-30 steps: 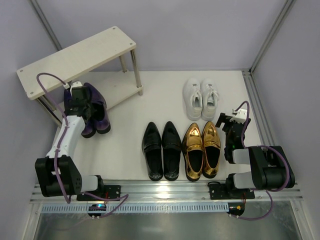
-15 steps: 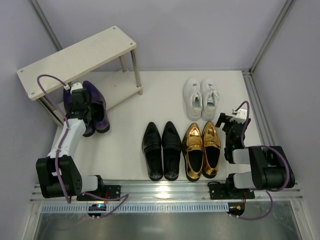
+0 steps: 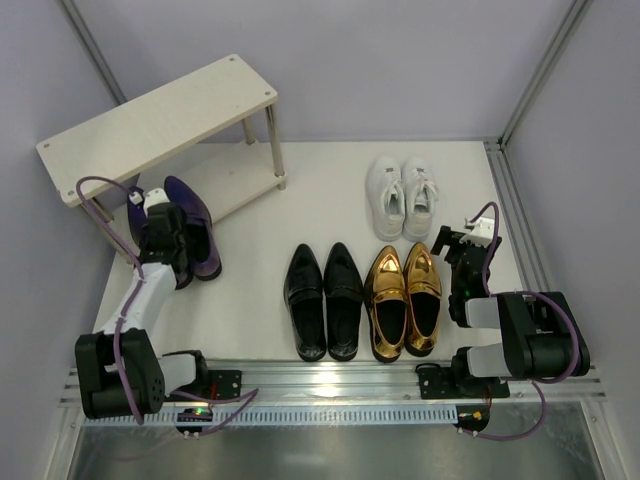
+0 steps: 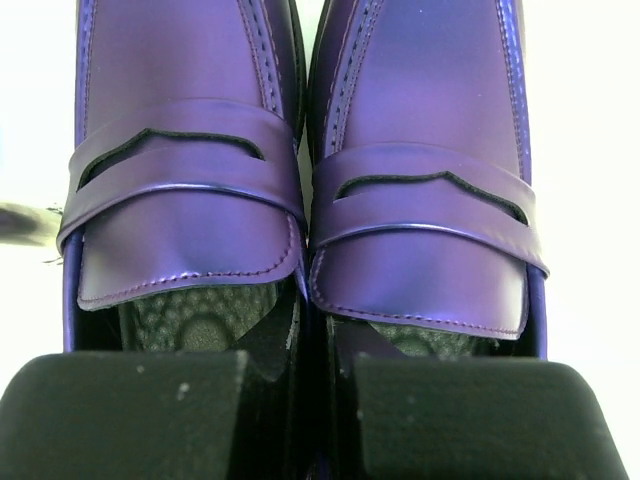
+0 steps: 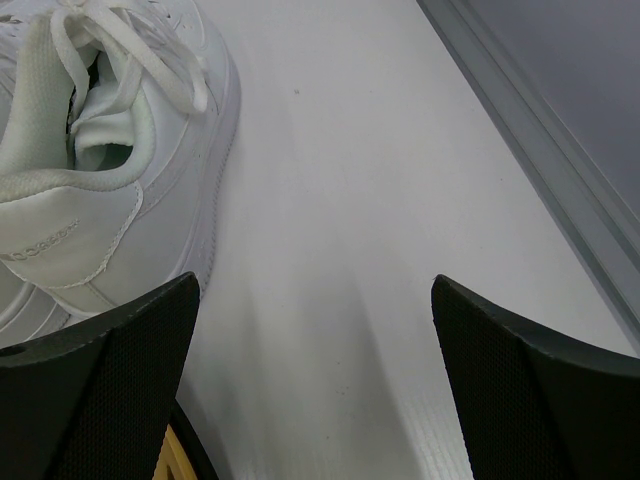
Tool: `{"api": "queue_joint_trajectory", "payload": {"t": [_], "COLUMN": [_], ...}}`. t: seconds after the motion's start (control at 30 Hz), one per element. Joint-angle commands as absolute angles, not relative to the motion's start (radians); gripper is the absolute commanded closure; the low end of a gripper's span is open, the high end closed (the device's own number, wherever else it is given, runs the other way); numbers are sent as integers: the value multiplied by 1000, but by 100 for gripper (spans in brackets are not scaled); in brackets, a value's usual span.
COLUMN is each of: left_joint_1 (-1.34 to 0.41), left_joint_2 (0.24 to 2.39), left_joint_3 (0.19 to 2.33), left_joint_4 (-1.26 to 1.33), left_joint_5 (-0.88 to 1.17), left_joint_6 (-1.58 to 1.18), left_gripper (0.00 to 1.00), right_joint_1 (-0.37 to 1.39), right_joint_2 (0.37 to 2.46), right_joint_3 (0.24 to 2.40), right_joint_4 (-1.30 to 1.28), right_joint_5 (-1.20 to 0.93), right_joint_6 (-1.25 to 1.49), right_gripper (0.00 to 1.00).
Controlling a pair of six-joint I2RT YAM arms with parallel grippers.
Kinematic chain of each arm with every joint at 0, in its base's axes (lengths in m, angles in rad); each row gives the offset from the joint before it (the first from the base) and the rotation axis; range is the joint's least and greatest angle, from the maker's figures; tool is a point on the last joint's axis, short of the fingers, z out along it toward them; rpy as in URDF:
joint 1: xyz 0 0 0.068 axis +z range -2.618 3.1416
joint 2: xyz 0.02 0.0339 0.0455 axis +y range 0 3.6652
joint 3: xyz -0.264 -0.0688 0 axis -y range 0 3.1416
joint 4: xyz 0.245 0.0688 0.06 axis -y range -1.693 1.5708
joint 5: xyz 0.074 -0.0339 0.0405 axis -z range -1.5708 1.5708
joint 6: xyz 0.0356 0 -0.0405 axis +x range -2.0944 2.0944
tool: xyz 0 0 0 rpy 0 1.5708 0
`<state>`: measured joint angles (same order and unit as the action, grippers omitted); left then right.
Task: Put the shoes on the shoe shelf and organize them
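The purple shoes (image 3: 192, 228) lie side by side at the left, toes toward the shoe shelf (image 3: 160, 118). My left gripper (image 3: 163, 232) is shut on them, pinching their two inner walls together. In the left wrist view the purple shoes (image 4: 190, 150) fill the frame and the left gripper (image 4: 325, 375) reaches into their openings. The black shoes (image 3: 323, 298), gold shoes (image 3: 405, 298) and white sneakers (image 3: 403, 195) stand on the floor. My right gripper (image 3: 470, 245) rests open beside the gold pair. Nothing lies between the open right gripper (image 5: 315, 310) jaws; a white sneaker (image 5: 110, 170) is to their left.
The shelf stands askew at the back left, its lower board (image 3: 225, 180) bare. Metal frame rails (image 3: 520, 200) run along the right side. A rail (image 3: 330, 375) crosses the near edge by the arm bases.
My left gripper has drawn back a little toward the near side with the purple shoes. The shelf has shifted slightly. The right arm has stayed still.
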<state>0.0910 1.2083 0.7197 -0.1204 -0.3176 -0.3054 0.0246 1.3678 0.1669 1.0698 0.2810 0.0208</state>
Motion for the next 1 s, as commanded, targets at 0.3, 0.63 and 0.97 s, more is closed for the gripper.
{"api": "queue_joint_trajectory", "payload": {"t": [0.3, 0.63, 0.97], "left_joint_1": [61, 52, 43], "left_joint_2": [1091, 1061, 1160], "left_joint_3": [658, 690, 733], "left_joint_4": [259, 386, 551], "left_joint_5": [-426, -506, -566], "left_joint_6": [-241, -157, -104], "left_gripper": [100, 100, 100], "right_joint_1": [29, 29, 29], "right_joint_2": [1365, 1365, 1365], "right_joint_3": [184, 184, 186], "right_joint_4": [1152, 1154, 1154], "right_joint_5": [281, 281, 282], "right_joint_6": [20, 20, 20], "right_gripper": [3, 3, 3]}}
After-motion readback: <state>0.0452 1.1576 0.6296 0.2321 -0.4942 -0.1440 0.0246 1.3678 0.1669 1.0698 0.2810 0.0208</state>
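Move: My left hand still grips the purple loafers together by their inner sides. The place they are bound for, the left half of the rack's lower board, is about 5 cm ahead, 5 cm to the left and 8 cm below it. The rack's front left leg stands some 10 cm left and 2 cm back; the upper board's middle is roughly 12 cm ahead, 4 cm right and 18 cm higher. From my right hand, that place is about 77 cm left, 4 cm ahead and 5 cm down. I keep the pinch on both purple loafers and ease my left hand back about 1 cm, then lift it some 5 cm, slowly at first and faster towards the end, bringing it forward and a little left into the rack. As it goes, my wrist tips the fingers and the shoes' toes up by nearly 20 degrees, over the lower board and in under the upper one. ##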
